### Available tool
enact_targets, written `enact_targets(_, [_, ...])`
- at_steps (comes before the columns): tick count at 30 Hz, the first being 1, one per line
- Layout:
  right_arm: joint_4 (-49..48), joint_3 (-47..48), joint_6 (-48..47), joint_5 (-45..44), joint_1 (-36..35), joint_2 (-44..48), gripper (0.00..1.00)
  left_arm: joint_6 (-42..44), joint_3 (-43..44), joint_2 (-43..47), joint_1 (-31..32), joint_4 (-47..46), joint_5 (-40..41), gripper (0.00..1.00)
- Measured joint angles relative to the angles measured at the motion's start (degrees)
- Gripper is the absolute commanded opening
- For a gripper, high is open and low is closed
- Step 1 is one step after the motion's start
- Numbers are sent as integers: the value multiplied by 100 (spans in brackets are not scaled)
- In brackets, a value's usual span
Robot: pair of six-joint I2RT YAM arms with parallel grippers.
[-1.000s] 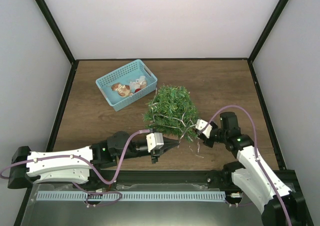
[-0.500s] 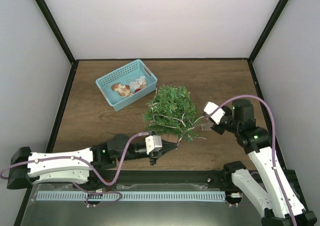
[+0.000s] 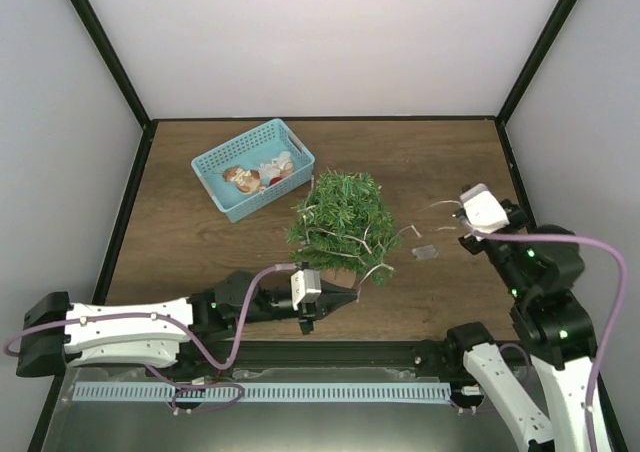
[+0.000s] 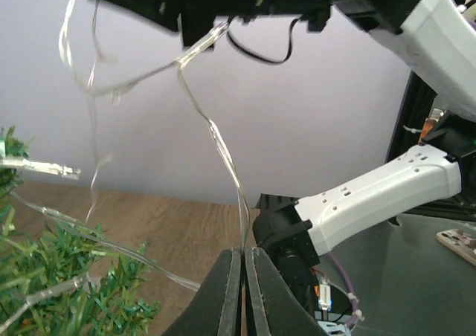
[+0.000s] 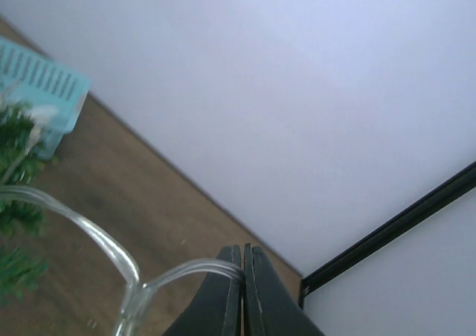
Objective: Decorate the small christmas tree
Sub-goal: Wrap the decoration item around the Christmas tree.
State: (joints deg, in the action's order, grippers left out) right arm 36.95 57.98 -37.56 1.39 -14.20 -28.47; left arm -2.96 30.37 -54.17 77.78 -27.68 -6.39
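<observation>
The small christmas tree stands mid-table, its green needles also low left in the left wrist view and at the left edge of the right wrist view. A clear light string trails off its right side. My left gripper sits well above the table at the tree's near side, shut on one end of the string, which rises from the fingertips. My right gripper is lifted high to the tree's right, shut on another stretch of the string at its tips.
A light-blue basket with several ornaments sits back left of the tree; its corner shows in the right wrist view. A small clear piece hangs on the string. Black frame posts edge the table.
My right gripper closed on the string beside the tree, then rose and swung right, drawing the string out. The left gripper stayed shut at the tree's near side.
</observation>
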Motion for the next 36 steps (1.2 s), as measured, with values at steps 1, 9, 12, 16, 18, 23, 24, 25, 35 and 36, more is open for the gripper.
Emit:
enact_targets(1, [-52,122,26,-24,0,57,1,-70,-46,-33,0,-98,4,4])
enact_targets(9, [-518,487,164,686,4,813,1,-658,-638,96,0,-361,463,4])
enact_targets(12, [-745,457,120,1276,4,1058,1,-894,-811,304,0,-319,911,5])
enact_targets(16, [-879,387,-4,2162,4,1093,1,-1213,-903,568,0,-214,1613,27])
enact_targets(18, [-898,363,-11,2586,4,1027,1,-1362,-907,629,-2,-103,1814,41])
enact_targets(23, [-981,343,39,3799,9,713,1,-1554,-914,791,-9,431,1875,59])
enact_targets(24, [-997,339,57,3976,11,651,1,-1565,-918,872,-11,544,1838,60])
enact_targets(25, [-1021,334,90,4168,11,579,1,-1569,-920,1012,-11,691,1766,61])
enact_targets(35, [-1460,302,487,5053,13,114,1,-629,46,1401,-9,1510,627,66])
enact_targets(36, [-1565,289,612,5121,15,85,1,-446,494,1231,-9,1620,562,66])
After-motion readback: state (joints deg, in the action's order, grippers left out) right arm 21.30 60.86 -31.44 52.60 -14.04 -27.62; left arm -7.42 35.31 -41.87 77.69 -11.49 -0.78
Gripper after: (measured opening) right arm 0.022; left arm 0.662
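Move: The strand gripped by the right hand is bound for the tree, whose middle is about 23 cm to that hand's left, roughly level ahead and 22 cm below. The left gripper stands some 15 cm back, 21 cm left and 8 cm below the right hand. From the left hand, pinching another stretch of strand, the tree's middle is about 16 cm ahead, 2 cm left and 14 cm down; the pot is 15 cm ahead, 3 cm left, 26 cm down. Right hand draws the held strand back and up, then left, about 10 cm each; left dips, opens and rises. ##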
